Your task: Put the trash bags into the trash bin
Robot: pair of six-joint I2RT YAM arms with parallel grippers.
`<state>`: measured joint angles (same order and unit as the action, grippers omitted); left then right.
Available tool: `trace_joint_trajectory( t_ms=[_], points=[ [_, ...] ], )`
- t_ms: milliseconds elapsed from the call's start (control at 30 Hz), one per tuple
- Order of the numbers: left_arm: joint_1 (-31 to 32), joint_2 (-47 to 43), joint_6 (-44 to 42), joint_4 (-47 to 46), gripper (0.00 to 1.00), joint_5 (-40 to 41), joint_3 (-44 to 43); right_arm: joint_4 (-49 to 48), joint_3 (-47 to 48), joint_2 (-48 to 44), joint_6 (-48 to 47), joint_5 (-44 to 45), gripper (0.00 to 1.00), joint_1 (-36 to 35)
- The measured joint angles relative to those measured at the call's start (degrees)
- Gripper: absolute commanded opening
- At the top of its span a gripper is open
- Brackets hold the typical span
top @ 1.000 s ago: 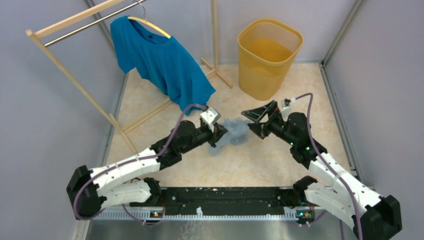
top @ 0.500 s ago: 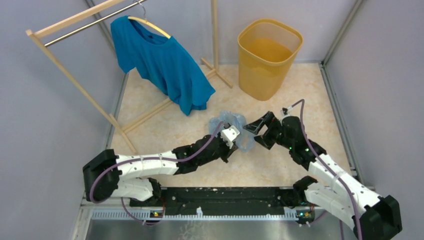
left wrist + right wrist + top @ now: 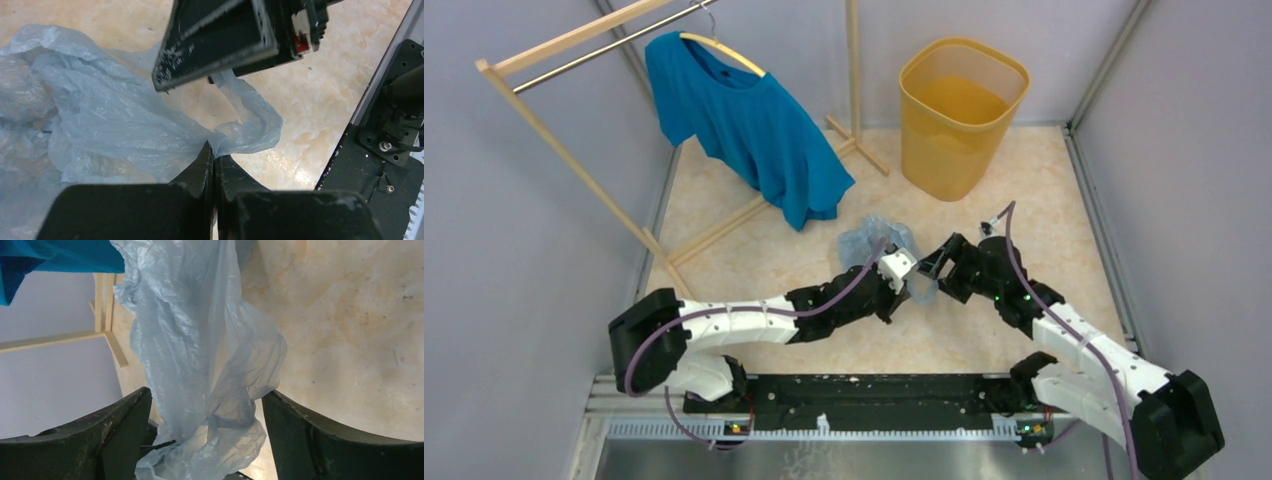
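Observation:
The trash bag [image 3: 876, 240], a thin, wrinkled pale blue film, lies bunched on the floor at mid-table with one end lifted. My left gripper [image 3: 915, 281] is shut on a pinched fold of that film; the left wrist view shows the bag [image 3: 100, 115] spreading away from the closed tips [image 3: 214, 150]. My right gripper [image 3: 934, 263] faces it from the right, open. In the right wrist view the bag [image 3: 210, 340] hangs between the spread fingers [image 3: 135, 410] of the right gripper [image 3: 205, 395], and I cannot tell whether it touches either pad. The yellow trash bin [image 3: 964, 105] stands upright at the back, apart from both grippers.
A teal T-shirt [image 3: 744, 120] hangs from a wooden clothes rack [image 3: 574, 40] at the back left; the rack's foot [image 3: 724, 225] runs across the floor near the bag. Grey walls close in both sides. The right gripper's finger [image 3: 220, 45] crosses the top of the left wrist view.
My left arm swung right and nearer, drawing the bag with it. My right gripper came down and nearer onto the lifted end, its jaws narrowing a little.

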<state>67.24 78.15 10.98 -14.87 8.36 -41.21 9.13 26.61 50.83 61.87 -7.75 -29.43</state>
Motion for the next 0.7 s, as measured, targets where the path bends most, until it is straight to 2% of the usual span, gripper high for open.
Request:
trace_joint_trajectory(
  t_ms=[67,133,200,300,467,600,700],
  points=[
    [-0.02,1.57,0.57,0.24,0.39,-0.63,-1.4,-1.88,-0.46,0.7,-1.53,-0.55,0.27,0.0],
    [0.0,3.04,1.36,1.25,0.65,-1.49,-2.99,-3.34,-0.9,1.77,-3.34,-0.59,0.02,-0.02],
    [0.0,3.52,2.4,3.04,0.81,-1.84,-4.2,-3.67,-1.14,2.32,-5.11,1.03,0.0,0.0],
    [-0.09,2.58,4.39,5.77,0.97,-2.01,-4.9,-3.19,-1.11,2.29,-9.79,5.99,0.0,0.0],
    [-3.23,-5.22,8.39,12.15,0.99,-3.74,-4.02,0.33,-0.63,4.74,-17.53,19.47,0.0,0.02],
    [-12.37,-13.31,13.62,14.27,0.98,-6.27,-1.64,3.58,2.45,13.57,-20.02,26.01,0.0,1.57],
    [-19.5,-15.41,17.79,15.54,0.93,-7.52,-0.44,4.17,4.44,19.58,-21.73,26.49,0.0,4.15]
  ],
)
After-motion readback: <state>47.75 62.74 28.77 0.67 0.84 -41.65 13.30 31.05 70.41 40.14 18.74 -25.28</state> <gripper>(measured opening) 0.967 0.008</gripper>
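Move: My left hand already pinches the trash bag's loose edge, about 12 cm above the table. My right hand stands with spread fingers around the same edge, whose middle is about 1 cm back and 1 cm left of it. The bag's bulk hangs roughly 10 cm ahead of my left hand, 6 cm left and 9 cm lower. The trash bin stands some 26 cm ahead of my right hand and 3 cm right. I shut my right fingers on the bag's edge and open my left ones wide to hand it over. My right hand then draws the edge about 10 cm right and nearly as far down, slightly forward, rolling some 40 degrees with its left side dipping. My emptied left hand, after a small drift right, swings back left, forward and up, turning counter-clockwise, to the bag's left side. ##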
